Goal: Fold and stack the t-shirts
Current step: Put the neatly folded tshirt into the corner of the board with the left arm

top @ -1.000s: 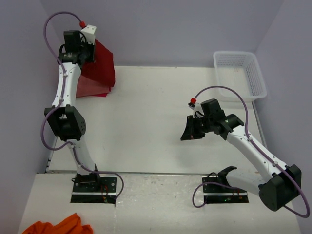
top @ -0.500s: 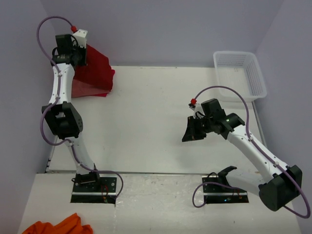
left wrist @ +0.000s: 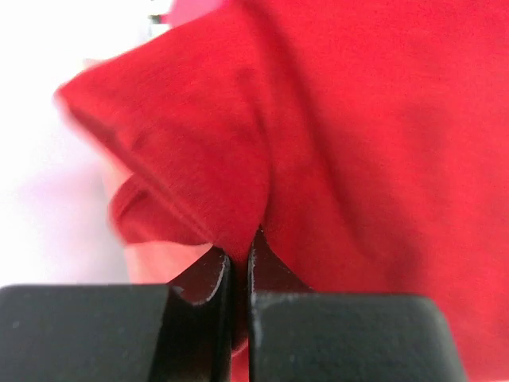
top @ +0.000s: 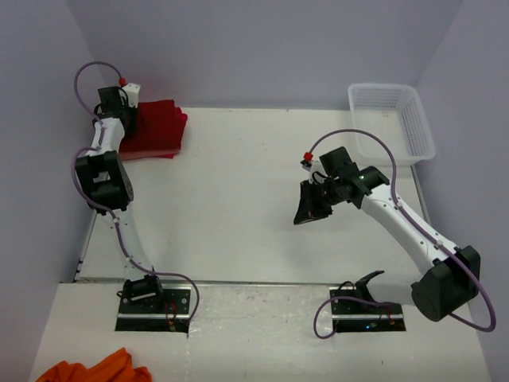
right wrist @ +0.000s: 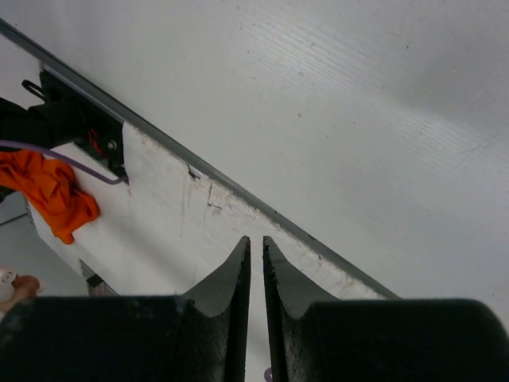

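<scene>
A bright red t-shirt [top: 155,126] lies folded in the table's far left corner, on top of a paler pink layer [top: 151,151]. My left gripper [top: 127,111] is at that pile's left edge. In the left wrist view it [left wrist: 238,253] is shut on a fold of the red t-shirt [left wrist: 358,143], with paler pink cloth [left wrist: 155,263] showing beneath. My right gripper [top: 310,208] hovers over the bare table right of centre. Its jaws [right wrist: 256,243] stand almost together with nothing between them.
A white plastic basket [top: 390,119] sits in the far right corner. An orange cloth [top: 95,370] lies bunched off the table at the near left, also in the right wrist view [right wrist: 48,191]. Both arm bases are bolted along the near edge.
My left arm has swung down and back, lowering the hanging red t-shirt flat onto the pile in the far left corner. The right gripper shifted slightly up and left.
</scene>
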You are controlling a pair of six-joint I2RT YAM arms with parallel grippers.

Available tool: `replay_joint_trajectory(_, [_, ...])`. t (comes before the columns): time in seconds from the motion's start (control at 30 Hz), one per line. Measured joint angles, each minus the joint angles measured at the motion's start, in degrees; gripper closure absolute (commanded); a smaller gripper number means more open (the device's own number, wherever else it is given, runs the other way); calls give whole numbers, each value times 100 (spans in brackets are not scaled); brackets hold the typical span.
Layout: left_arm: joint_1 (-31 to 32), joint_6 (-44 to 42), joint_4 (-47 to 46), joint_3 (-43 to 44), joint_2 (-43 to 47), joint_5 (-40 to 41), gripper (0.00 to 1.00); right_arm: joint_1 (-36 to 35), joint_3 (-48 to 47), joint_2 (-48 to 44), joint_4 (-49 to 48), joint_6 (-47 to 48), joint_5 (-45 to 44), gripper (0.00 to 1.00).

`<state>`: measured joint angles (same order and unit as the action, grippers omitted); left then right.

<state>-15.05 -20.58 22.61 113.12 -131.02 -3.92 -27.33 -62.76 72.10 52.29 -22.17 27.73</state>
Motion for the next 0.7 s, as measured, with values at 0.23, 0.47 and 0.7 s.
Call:
replay_joint_trajectory(0.23, [-186,11,-466,284,-326,581,100,0,-245,264,83,101,7,88])
replay_joint_trajectory(0.47, [-210,155,-1958,-942,-125,1123,0,0,-125,354,-85,122,81,89])
replay_joint_trajectory(0.7, [-87,232,-3506,-2347,850,1674,0,-2,348,348,-323,116,214,89])
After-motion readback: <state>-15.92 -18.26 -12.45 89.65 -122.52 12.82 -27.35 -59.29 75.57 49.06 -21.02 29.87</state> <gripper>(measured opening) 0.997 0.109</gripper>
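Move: The red t-shirt is already laid over the pink stack, its left edge still pinched by the left hand. The shirt's middle lies about 6 cm right, 3 cm back and 3 cm below that hand. The pink stack's middle is roughly 5 cm right, 4 cm back and 6 cm down. The board's far-left corner is some 7 cm left, 6 cm ahead and 8 cm down. From the right hand, the pink stack is about 59 cm left, 36 cm ahead and 13 cm down. The red t-shirt's left edge, still shut between the left fingers, is drawn about 5 cm left towards the side wall. The fingers then open wide and let go as the hand sinks about 2 cm; it finally lifts some 5 cm, its tips having swung up about 20 degrees and counter-clockwise. The right hand, holding nothing, sinks nearly 3 cm. ##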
